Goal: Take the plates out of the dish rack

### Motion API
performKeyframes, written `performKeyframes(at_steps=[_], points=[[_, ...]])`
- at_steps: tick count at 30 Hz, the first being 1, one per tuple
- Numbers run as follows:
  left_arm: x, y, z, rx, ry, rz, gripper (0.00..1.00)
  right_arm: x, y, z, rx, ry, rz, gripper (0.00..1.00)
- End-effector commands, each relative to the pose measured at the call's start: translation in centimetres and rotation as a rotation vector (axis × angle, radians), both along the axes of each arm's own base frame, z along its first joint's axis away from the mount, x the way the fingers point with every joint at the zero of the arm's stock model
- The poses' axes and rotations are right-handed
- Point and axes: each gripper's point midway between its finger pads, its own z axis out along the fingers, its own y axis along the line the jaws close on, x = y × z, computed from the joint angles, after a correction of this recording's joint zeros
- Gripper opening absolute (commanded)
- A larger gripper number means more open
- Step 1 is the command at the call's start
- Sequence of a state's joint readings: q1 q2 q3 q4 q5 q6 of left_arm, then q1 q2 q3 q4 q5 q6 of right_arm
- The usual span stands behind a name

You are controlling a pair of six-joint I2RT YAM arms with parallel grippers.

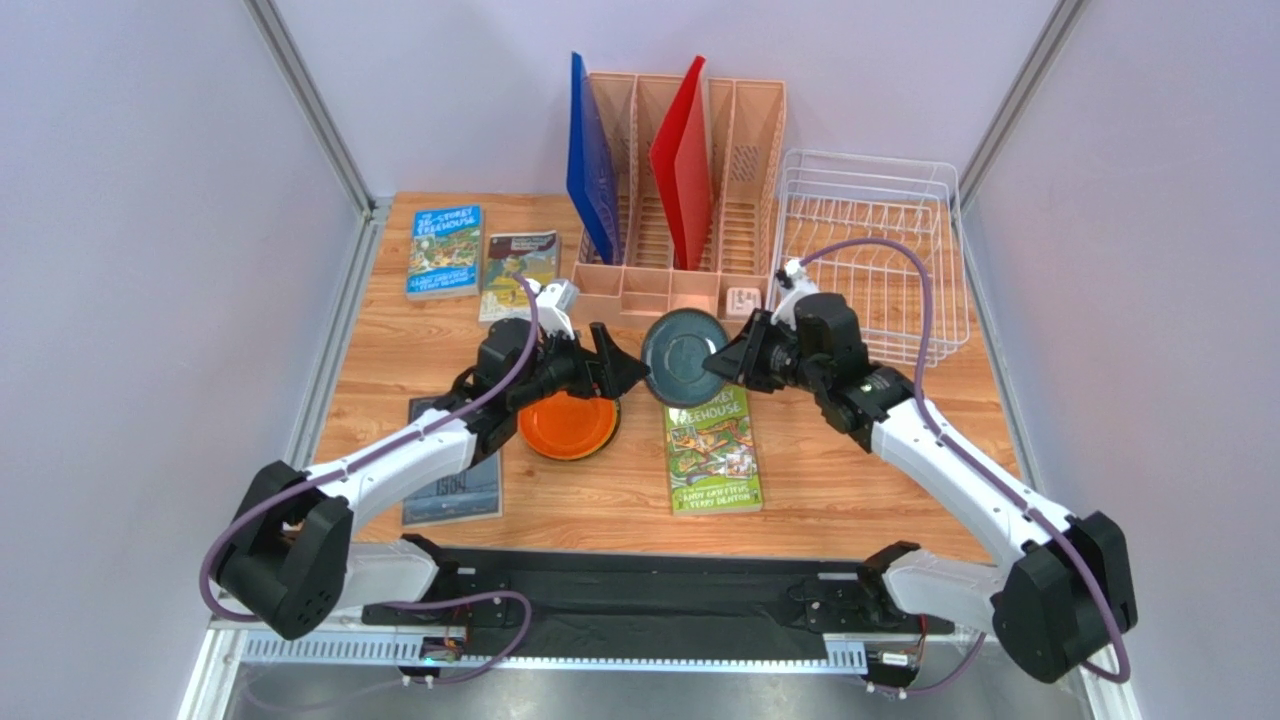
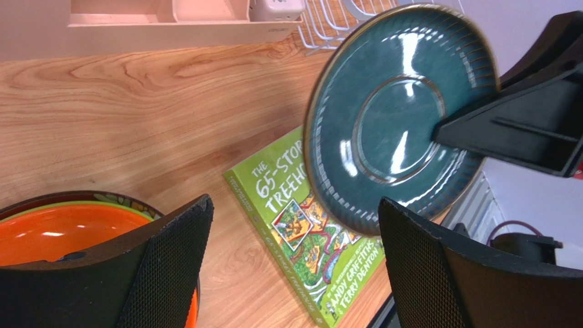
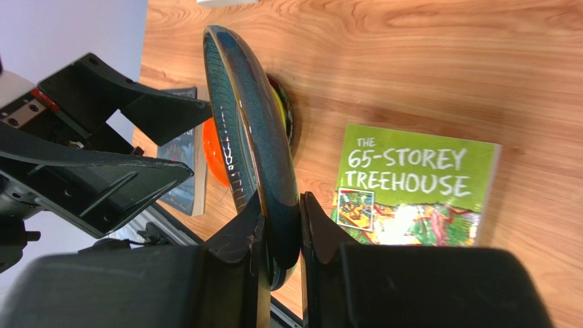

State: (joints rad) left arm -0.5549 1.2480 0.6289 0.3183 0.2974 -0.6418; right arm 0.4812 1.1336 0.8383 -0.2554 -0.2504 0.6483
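My right gripper [image 3: 280, 205] is shut on the rim of the dark teal-grey plate [image 1: 684, 357], holding it on edge above the table's middle. The plate's face [image 2: 397, 116] is turned toward my left gripper [image 2: 294, 212], which stands open just left of it, its fingers apart from the plate. Under the left gripper [image 1: 613, 365] sits a stack of plates with the orange plate [image 1: 568, 426] on top. A lime green rim [image 2: 82, 205] and a dark patterned rim show beneath it. The white wire dish rack [image 1: 872, 162] stands at the back right, and I see no plates in it.
A pink file organiser [image 1: 684, 195] with a blue and a red folder stands at the back centre, a small white box [image 1: 742, 302] in its front right compartment. A green book [image 1: 711, 450] lies under the held plate. Two books [image 1: 446, 251] lie back left, a dark one [image 1: 458, 480] front left.
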Motion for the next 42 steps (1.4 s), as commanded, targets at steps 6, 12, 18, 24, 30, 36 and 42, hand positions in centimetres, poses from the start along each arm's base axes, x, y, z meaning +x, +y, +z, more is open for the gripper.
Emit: performKeyframes(at_steps=[6, 12, 18, 24, 30, 36, 42], points=[[0.7, -0.9, 1.3, -0.074, -0.046, -0.005, 0.93, 0.7, 6.0, 4.1, 0.205, -0.094, 0.124, 0.00], [0.5, 0.1, 0.2, -0.061, -0.039, 0.041, 0.92, 0.5, 6.3, 6.2, 0.263, -0.141, 0.130, 0.00], [0.5, 0.3, 1.6, -0.097, -0.091, 0.050, 0.78, 0.0, 7.3, 5.8, 0.344, -0.093, 0.161, 0.00], [0.3, -0.4, 2.7, -0.148, -0.116, 0.019, 0.49, -1.0, 8.9, 5.0, 0.467, -0.019, 0.235, 0.00], [0.3, 0.0, 1.8, -0.138, -0.097, 0.042, 0.00, -0.7, 9.3, 4.2, 0.461, -0.002, 0.247, 0.00], [0.1, 0.4, 0.5, -0.103, -0.081, 0.046, 0.00, -0.6, 10.2, 3.3, 0.474, 0.043, 0.289, 0.12], [0.6, 4.2, -0.5, 0.001, -0.098, 0.226, 0.00, 0.5, 8.8, 1.2, 0.329, 0.051, 0.205, 0.53]])
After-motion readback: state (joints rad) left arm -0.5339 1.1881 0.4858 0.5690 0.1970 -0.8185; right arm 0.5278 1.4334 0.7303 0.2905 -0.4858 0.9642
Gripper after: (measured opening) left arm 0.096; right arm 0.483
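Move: The right hand holds the dark grey plate, its middle about 4 cm left and 1 ahead of the fingers. It is bound for the open left gripper, some 12 cm left. From the left hand, that plate is about 8 cm right and 1 ahead; the orange-topped plate stack is 9 left, 7 back and 12 below, and the green book 13 right, 10 back and 13 below. The right hand carries the plate about 8 cm left, slightly down; left fingers pinch its rim, then right fingers part. ##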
